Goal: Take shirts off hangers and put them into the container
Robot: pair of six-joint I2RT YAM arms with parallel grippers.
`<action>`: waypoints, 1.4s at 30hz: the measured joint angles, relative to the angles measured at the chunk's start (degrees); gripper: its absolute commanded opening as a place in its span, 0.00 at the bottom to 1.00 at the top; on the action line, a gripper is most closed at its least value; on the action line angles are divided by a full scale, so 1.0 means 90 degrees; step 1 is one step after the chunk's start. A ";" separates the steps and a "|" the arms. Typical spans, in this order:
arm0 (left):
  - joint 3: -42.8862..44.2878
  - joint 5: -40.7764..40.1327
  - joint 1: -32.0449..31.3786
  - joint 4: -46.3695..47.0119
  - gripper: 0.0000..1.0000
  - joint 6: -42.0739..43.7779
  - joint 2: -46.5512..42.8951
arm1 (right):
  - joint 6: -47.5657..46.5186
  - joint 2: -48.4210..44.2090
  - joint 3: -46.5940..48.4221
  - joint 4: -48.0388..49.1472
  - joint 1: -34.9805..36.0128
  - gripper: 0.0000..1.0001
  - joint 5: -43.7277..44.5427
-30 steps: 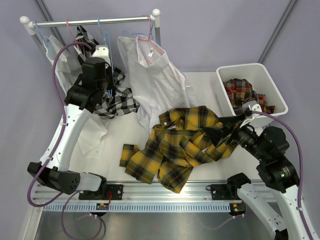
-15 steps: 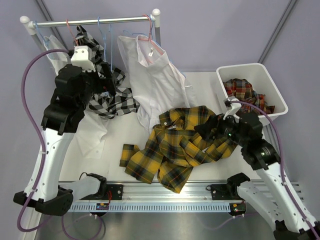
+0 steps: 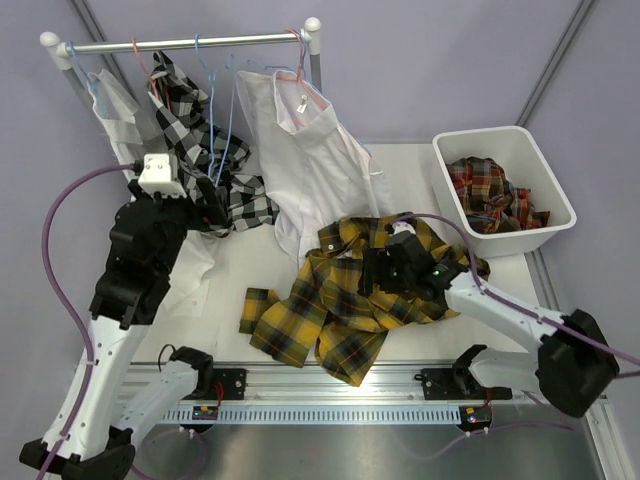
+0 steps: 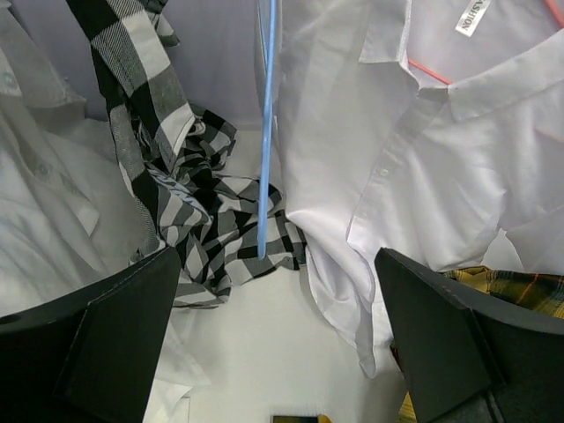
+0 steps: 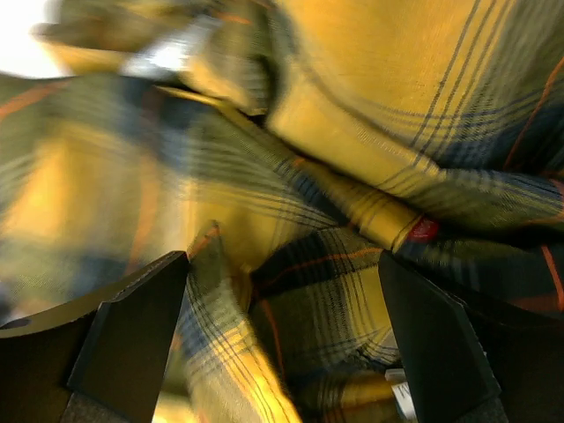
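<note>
A yellow-black plaid shirt [image 3: 340, 300] lies crumpled on the table. My right gripper [image 3: 372, 272] hovers low over it, open, its jaws straddling a fold of the shirt [image 5: 352, 132]. The white container [image 3: 480, 136] at the right holds a red plaid shirt [image 3: 490, 190]. A white shirt [image 3: 310, 150] hangs on a pink hanger [image 4: 427, 75]. A black-white checked shirt [image 3: 190, 120] droops from the rail onto the table beside a bare light-blue hanger [image 4: 267, 132]. My left gripper [image 3: 208, 200] stands open in front of them, holding nothing.
The clothes rail [image 3: 190, 42] spans the back left between two white posts. Another white shirt [image 3: 112, 110] hangs at its far left, and white cloth [image 3: 185, 270] lies on the table under my left arm. The arm bases sit on a rail along the near edge.
My left gripper opened and drew back from the rail. My right arm came down low over the yellow plaid shirt.
</note>
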 measured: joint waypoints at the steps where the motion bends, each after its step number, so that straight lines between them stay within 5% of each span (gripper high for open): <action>1: -0.0262 0.0000 0.0000 0.0170 0.99 0.0002 -0.0197 | 0.0138 0.0270 0.0000 0.0034 0.0092 1.00 0.0170; 9: -0.2030 -0.0318 0.0000 0.1549 0.99 0.0036 -0.1370 | 0.1273 0.1851 0.0007 0.0291 0.0597 0.93 0.1120; 12: -0.2067 -0.0483 0.0000 0.1712 0.99 0.0126 -0.1413 | 0.1491 0.1923 0.0027 0.0338 0.0658 0.74 0.1355; 13: -0.2067 -0.0532 0.0000 0.1756 0.99 0.0146 -0.1418 | 0.1566 0.1938 0.0024 0.0338 0.0658 0.56 0.1433; 18: -0.2101 -0.0726 0.0000 0.1943 0.99 0.0223 -0.1591 | 0.1957 0.1899 -0.0097 0.0491 0.0670 0.02 0.1535; 22: -0.2159 -0.0843 0.0005 0.2021 0.99 0.0287 -0.1693 | 0.2164 0.1251 -0.0374 0.0299 0.0678 0.00 0.1586; 27: -0.2203 -0.0891 0.0005 0.2021 0.99 0.0308 -0.1705 | 0.2144 -0.0743 -0.0092 -0.1064 0.0687 0.00 0.2006; 31: -0.2203 -0.0918 0.0005 0.2023 0.99 0.0308 -0.1717 | 0.1763 -0.1651 0.1455 -0.2212 0.0687 0.00 0.2807; 36: -0.2203 -0.0942 0.0005 0.2023 0.99 0.0311 -0.1749 | 0.0860 -0.1566 0.3767 -0.2854 0.0500 0.00 0.3806; 42: -0.2242 -0.0984 0.0005 0.2050 0.99 0.0325 -0.1804 | -0.0216 -0.0947 0.5909 -0.2990 -0.1195 0.00 0.3971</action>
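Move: The yellow plaid shirt lies crumpled on the table right under the open right hand, its middle about 8 cm below and 2 cm back. The white shirt on the rack hangs some 15 cm ahead and 9 cm left of that hand, a little above it; the container stands about 17 cm ahead, 28 cm right and slightly lower. From the left hand the yellow shirt is about 24 cm right, 7 cm back and 36 cm below. The yellow plaid shirt is pinched by the right hand, which sinks about 8 cm almost straight down into the cloth, shuts its fingers on a fold and pulls up some 43 cm, swinging right over to the container's side and turning clockwise while its fingertips tip up. The open left hand eases left and a little back from the rack, tipping up. ##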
